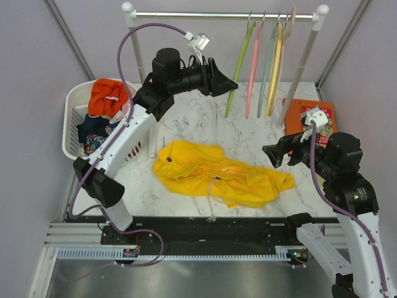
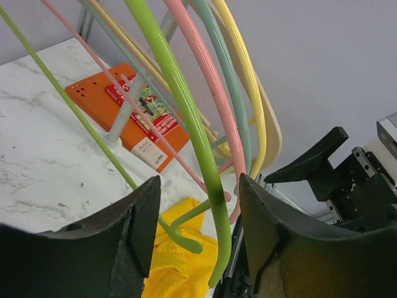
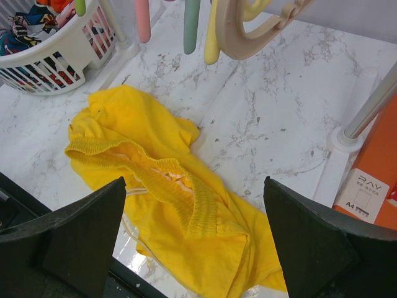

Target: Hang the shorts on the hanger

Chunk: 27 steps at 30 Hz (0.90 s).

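The yellow shorts lie crumpled on the marble table, waistband and white drawstring toward the near edge. They also show in the right wrist view and the left wrist view. The light green hanger hangs leftmost on the rail. My left gripper is raised to it, and its jaws straddle the hanger's curved lower end with gaps on both sides. My right gripper hovers wide open over the right part of the shorts, holding nothing.
A pink hanger and yellow hangers hang beside the green one on the white rail. A white laundry basket with an orange garment stands at the left. An orange box lies by the rack's right post.
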Each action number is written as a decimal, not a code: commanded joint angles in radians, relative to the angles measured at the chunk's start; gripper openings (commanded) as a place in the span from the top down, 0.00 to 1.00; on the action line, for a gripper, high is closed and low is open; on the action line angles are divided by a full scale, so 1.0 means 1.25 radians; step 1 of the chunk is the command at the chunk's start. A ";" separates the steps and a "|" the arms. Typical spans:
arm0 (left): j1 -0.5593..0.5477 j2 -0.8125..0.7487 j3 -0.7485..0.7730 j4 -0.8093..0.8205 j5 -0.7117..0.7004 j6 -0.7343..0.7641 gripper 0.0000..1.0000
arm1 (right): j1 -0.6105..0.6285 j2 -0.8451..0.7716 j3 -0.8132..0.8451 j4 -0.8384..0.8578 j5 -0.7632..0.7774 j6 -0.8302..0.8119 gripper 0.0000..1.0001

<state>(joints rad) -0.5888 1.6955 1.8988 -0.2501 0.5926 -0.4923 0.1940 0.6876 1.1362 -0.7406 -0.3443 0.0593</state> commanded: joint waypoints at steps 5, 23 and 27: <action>-0.006 0.055 0.031 0.224 0.169 -0.218 0.57 | -0.002 -0.013 0.035 0.001 0.023 0.035 0.02; 0.029 0.049 -0.023 0.491 0.200 -0.401 0.98 | -0.002 -0.010 0.045 -0.003 0.030 0.013 0.02; 0.042 0.008 -0.057 0.500 0.186 -0.412 0.98 | -0.002 -0.010 0.052 0.007 0.009 0.003 0.02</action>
<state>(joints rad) -0.5503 1.8111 1.8484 0.2577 0.8444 -0.9741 0.1940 0.6720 1.1511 -0.7574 -0.3103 0.0738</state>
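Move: The near arm of the green hanger hangs about 3 cm to the right of the left fingertips, roughly level and barely 1 cm nearer the robot. The pink hanger is some 9 cm to the right, level ahead; the yellow shorts lie about 20 cm back, straight below the hand by some 38 cm. From the right hand the green hanger's near arm is about 14 cm ahead, 12 cm left and 9 cm above. The left hand edges about 3 cm right and up, turning clockwise, and shuts, pinching the green hanger's near arm. ##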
